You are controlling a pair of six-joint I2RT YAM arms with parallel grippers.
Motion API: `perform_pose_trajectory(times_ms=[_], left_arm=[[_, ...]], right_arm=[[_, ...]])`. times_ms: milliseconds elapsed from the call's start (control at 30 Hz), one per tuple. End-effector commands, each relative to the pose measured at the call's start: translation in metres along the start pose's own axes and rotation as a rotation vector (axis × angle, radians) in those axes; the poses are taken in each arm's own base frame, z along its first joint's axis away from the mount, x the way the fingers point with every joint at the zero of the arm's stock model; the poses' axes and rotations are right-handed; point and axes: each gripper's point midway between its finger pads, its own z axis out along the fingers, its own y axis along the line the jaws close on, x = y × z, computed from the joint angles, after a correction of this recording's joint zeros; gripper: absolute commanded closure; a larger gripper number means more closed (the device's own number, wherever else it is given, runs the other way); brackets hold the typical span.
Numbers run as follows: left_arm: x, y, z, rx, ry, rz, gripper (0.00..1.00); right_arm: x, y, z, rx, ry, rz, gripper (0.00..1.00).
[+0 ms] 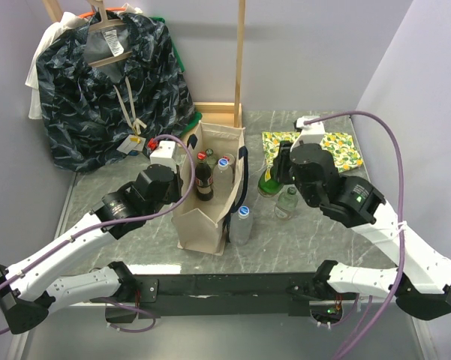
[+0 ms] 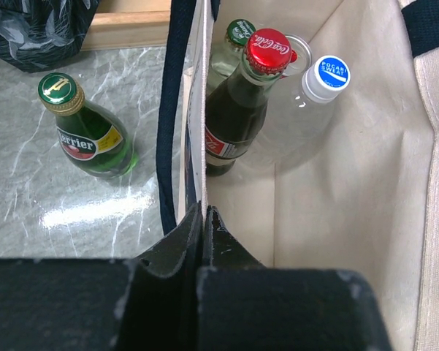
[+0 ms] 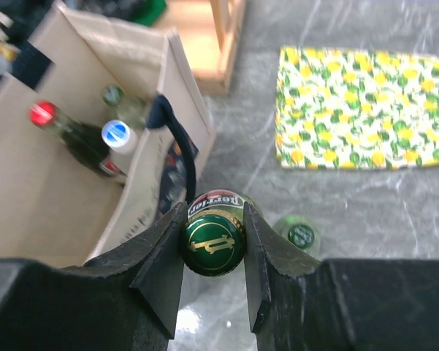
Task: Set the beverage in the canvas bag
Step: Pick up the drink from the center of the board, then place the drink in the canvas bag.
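Observation:
The canvas bag (image 1: 202,225) stands open at the table's middle, a beige tote with black straps. My left gripper (image 1: 181,174) (image 2: 203,212) is shut on the rim of its left wall (image 2: 196,110). Inside stand a Coca-Cola bottle (image 2: 237,117), a clear Pocari Sweat bottle (image 2: 307,110) and a green-capped bottle (image 2: 230,44). Just right of the bag, my right gripper (image 1: 274,176) (image 3: 213,219) is shut on the neck of the beverage, a green Perrier bottle (image 1: 267,187) (image 3: 214,247). The bottle is off the table.
A second Perrier bottle (image 2: 88,135) stands left of the bag. A clear blue-capped bottle (image 1: 242,223) stands at the bag's front right corner, and a green-capped glass bottle (image 1: 287,202) beside the held one. Floral cloth (image 1: 319,150) lies back right; dark garment (image 1: 109,82) hangs back left.

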Motion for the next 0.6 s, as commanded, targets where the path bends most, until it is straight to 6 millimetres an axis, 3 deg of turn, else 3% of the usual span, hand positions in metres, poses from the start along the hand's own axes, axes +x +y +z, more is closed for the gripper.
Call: perform_pose_trajectory(times_ms=[0,300,567], left_arm=[[-0.01,-0.005,0.0,0.022,-0.045,-0.025,0.99],[-0.009,-0.007,0.002,0.029,-0.041,-0.027,0.99],[-0.009,-0.007,0.001,0.033,-0.046,-0.034,0.99]], right_arm=[[-0.089,0.009,-0.025,-0.058,-0.251,0.151,1.0],[-0.128,0.02,-0.042,-0.127,-0.324,0.157,1.0],[-0.154,0.04,-0.042,-0.189,-0.355,0.133,1.0]])
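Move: The right hand already holds the green drink bottle clear of the table. The canvas bag's middle lies about 16 cm to its left, level with it and some 20 cm below. A pale green bottle stands level and 5 cm right, and a blue-capped bottle 8 cm back and 9 cm left, both roughly 25 cm lower. From the left hand, still on the bag's rim, the bag's middle is 8 cm right, 2 cm ahead, 12 cm below. The right hand keeps its grip on the green bottle's neck, lifting it about 8 cm, fingers tilting upward slightly. ##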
